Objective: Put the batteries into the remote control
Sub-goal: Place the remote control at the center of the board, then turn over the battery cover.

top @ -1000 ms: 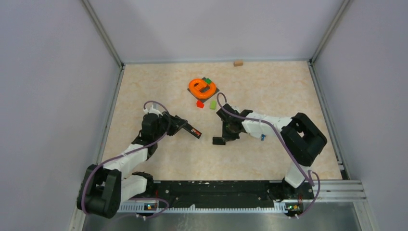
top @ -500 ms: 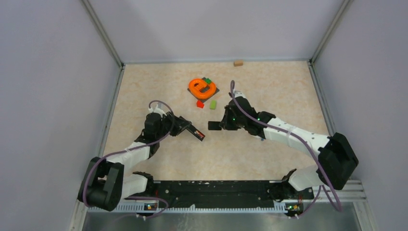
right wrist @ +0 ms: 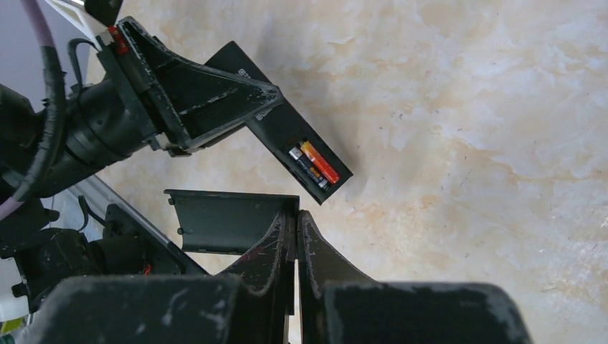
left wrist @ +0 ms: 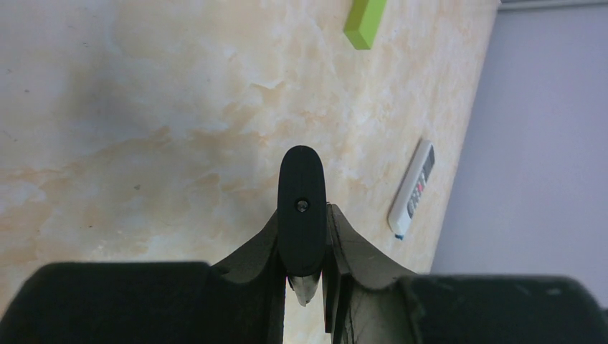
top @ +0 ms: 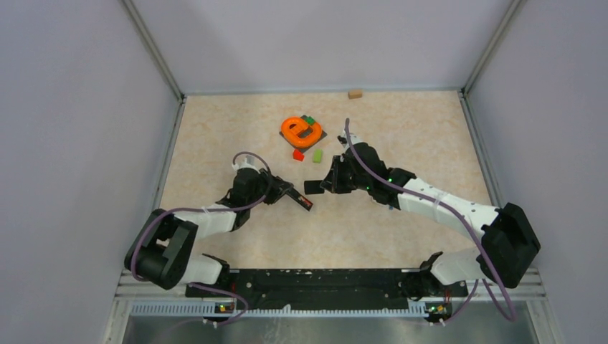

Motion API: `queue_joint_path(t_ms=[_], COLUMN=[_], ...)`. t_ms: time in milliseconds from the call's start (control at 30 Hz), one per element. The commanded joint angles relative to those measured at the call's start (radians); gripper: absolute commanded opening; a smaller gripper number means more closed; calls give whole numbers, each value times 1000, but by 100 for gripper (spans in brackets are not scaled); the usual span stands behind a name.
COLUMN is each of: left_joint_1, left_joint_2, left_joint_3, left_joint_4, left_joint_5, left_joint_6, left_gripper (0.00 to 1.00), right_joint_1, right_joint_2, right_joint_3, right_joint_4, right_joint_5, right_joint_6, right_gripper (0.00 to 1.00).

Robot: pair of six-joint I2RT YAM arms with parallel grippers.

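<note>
My left gripper (top: 282,192) (left wrist: 304,212) is shut on a black remote control (top: 297,198) (right wrist: 287,132), which it holds above the table with the open battery bay facing up. Two batteries (right wrist: 314,163) lie side by side in that bay, one orange-red and one dark. My right gripper (top: 328,184) (right wrist: 297,213) is shut on the edge of a flat black battery cover (right wrist: 228,221) (top: 313,187). The cover hangs just to the right of the remote's open end, a little apart from it.
An orange ring toy (top: 300,130) on a dark plate sits behind the grippers, with a red block (top: 297,154) and a green block (top: 317,155) (left wrist: 364,16) beside it. A white remote (left wrist: 412,188) lies under my right forearm. A wooden block (top: 354,93) rests at the back edge.
My right arm has stretched out and carried the cover up and left, close to the remote's end. My left arm has shifted right with the remote.
</note>
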Motion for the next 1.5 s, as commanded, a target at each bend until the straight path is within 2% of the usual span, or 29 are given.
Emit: queue_joint_path(t_ms=[0,167,300,433,667,867,1000,1167,1267,1367,1467], left_joint_1=[-44,-71,-70,-72,-72,-74,-75,-75,-74,-74,-75], left_joint_2=[52,72,41,-17,-124,-253,-366,-464,-464,-432,-373], left_joint_3=[38,40,22,17,15,6,32,168,225,228,228], left_joint_4=[96,75,-21,-173,-395,-526,-464,-407,-396,-299,-194], left_joint_5=[-200,-319,-368,-406,-432,-379,-248,28,119,248,364], left_joint_6=[-57,-81,-132,-170,-198,-159,71,369,402,374,344], left_gripper=[7,15,32,56,80,97,99,99,99,99,91], right_joint_1=[-5,-6,-5,-6,-5,-6,-5,-8,-7,-8,-7], right_joint_2=[-26,-34,-38,-38,-36,-20,-1,27,21,31,34], right_joint_3=[3,-7,-7,12,44,84,116,165,174,189,199], right_joint_4=[38,35,27,0,-38,-91,-137,-197,-190,-212,-217], right_joint_5=[-5,0,9,29,35,23,37,33,9,9,-7], right_joint_6=[-5,-7,-12,-6,9,24,42,64,60,46,40], right_gripper=[0,0,0,0,0,0,0,0,0,0,0])
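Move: The bare table spot where the left hand will set down the remote it still holds is practically below that hand, some 4 cm down, level with it and about 1 cm to its left. On the table, the red block lies about 12 cm ahead and 2 cm right, the green block 12 cm ahead and 7 cm right. From the right hand, holding the battery cover, the spot is roughly 4 cm ahead, 11 cm left and 12 cm below. Down about 3 cm and slightly forward, turning some 20 degrees counter-clockwise, the left hand lowers the remote to the table; its fingers spread wide to let go while it shifts left and draws back. It then rises nearly 20 cm clear, swinging right, tipping its fingers up and turning back clockwise. ##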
